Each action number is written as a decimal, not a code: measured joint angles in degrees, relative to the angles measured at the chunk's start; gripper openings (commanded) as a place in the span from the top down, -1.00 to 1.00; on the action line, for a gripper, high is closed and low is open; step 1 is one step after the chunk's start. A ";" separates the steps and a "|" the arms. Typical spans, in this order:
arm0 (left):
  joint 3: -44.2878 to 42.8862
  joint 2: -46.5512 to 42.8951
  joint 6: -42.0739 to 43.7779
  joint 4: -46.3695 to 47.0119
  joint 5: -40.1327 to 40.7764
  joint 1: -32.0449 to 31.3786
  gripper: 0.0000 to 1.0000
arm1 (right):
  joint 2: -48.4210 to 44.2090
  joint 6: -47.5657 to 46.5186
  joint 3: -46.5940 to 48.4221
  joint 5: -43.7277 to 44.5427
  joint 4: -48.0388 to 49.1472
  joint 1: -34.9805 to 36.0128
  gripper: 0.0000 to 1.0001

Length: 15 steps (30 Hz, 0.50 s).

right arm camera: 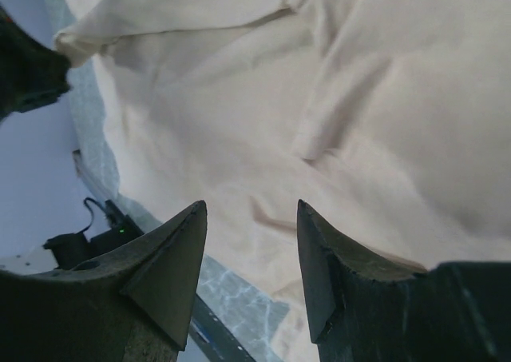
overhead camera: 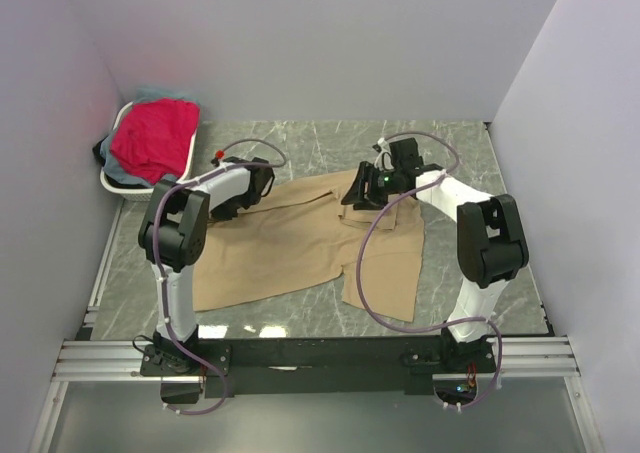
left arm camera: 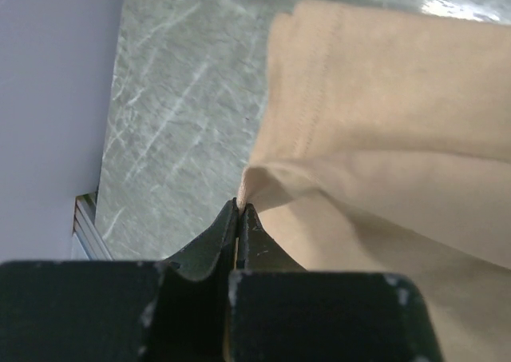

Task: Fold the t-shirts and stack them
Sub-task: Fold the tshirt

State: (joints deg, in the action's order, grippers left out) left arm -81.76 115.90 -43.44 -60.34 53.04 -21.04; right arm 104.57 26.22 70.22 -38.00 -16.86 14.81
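A tan t-shirt (overhead camera: pixel 300 243) lies spread out on the marble table (overhead camera: pixel 470 163). My left gripper (overhead camera: pixel 264 185) is at the shirt's far left edge. In the left wrist view the left gripper (left arm camera: pixel 240 208) is shut on a pinched fold of the tan t-shirt (left arm camera: pixel 383 138). My right gripper (overhead camera: pixel 356 195) hovers over the shirt's far middle. Its jaws are open in the right wrist view, right gripper (right arm camera: pixel 251 210), with nothing between them and the tan t-shirt (right arm camera: pixel 319 98) below. A red-pink t-shirt (overhead camera: pixel 155 135) sits heaped on a pale blue-grey one (overhead camera: pixel 112 171).
A white basket (overhead camera: pixel 122 191) in the far left corner holds the heaped shirts. White walls close in the table on the left, back and right. The arm bases and a metal rail (overhead camera: pixel 320 358) line the near edge. Cables loop over both arms.
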 measured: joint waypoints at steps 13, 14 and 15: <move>1.62 0.61 -1.73 1.44 -0.24 -0.85 0.86 | 11.54 10.45 8.17 -0.04 9.94 6.25 -0.17; 1.62 0.61 -1.75 1.49 -0.22 -0.85 0.86 | 12.37 10.91 8.98 0.28 10.03 6.38 -0.16; 1.62 0.61 -1.73 1.57 -0.22 -0.85 0.85 | 13.51 11.41 10.12 0.70 10.21 6.51 -0.16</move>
State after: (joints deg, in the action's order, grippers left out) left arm -80.14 116.51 -45.17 -58.76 52.82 -21.89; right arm 118.08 37.63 80.34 -37.30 -6.66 21.32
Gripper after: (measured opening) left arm 0.070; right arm 0.583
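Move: The left fingers still have a raised corner of the tan shirt at their tips. The shirt's folded-over far strip has its middle about 10 cm to the right hand's left, some 3 cm ahead and 8 cm below; from the left hand it is roughly 20 cm right, 5 cm ahead and 4 cm below. The folded sleeve patch lies about 6 cm to the right hand's right and 3 cm nearer the base, also some 8 cm below it. The right hand, empty with its fingers staying a little over half open, sweeps about 7 cm left over the shirt towards the middle of the folded far strip, swinging forward by some 4 cm in the second half and sinking about 2 cm as it goes, with hardly any wrist turn. The left hand sinks about a centimetre and then stays put beside the shirt's left edge, its fingers all but shut with the shirt corner still at their tips. ##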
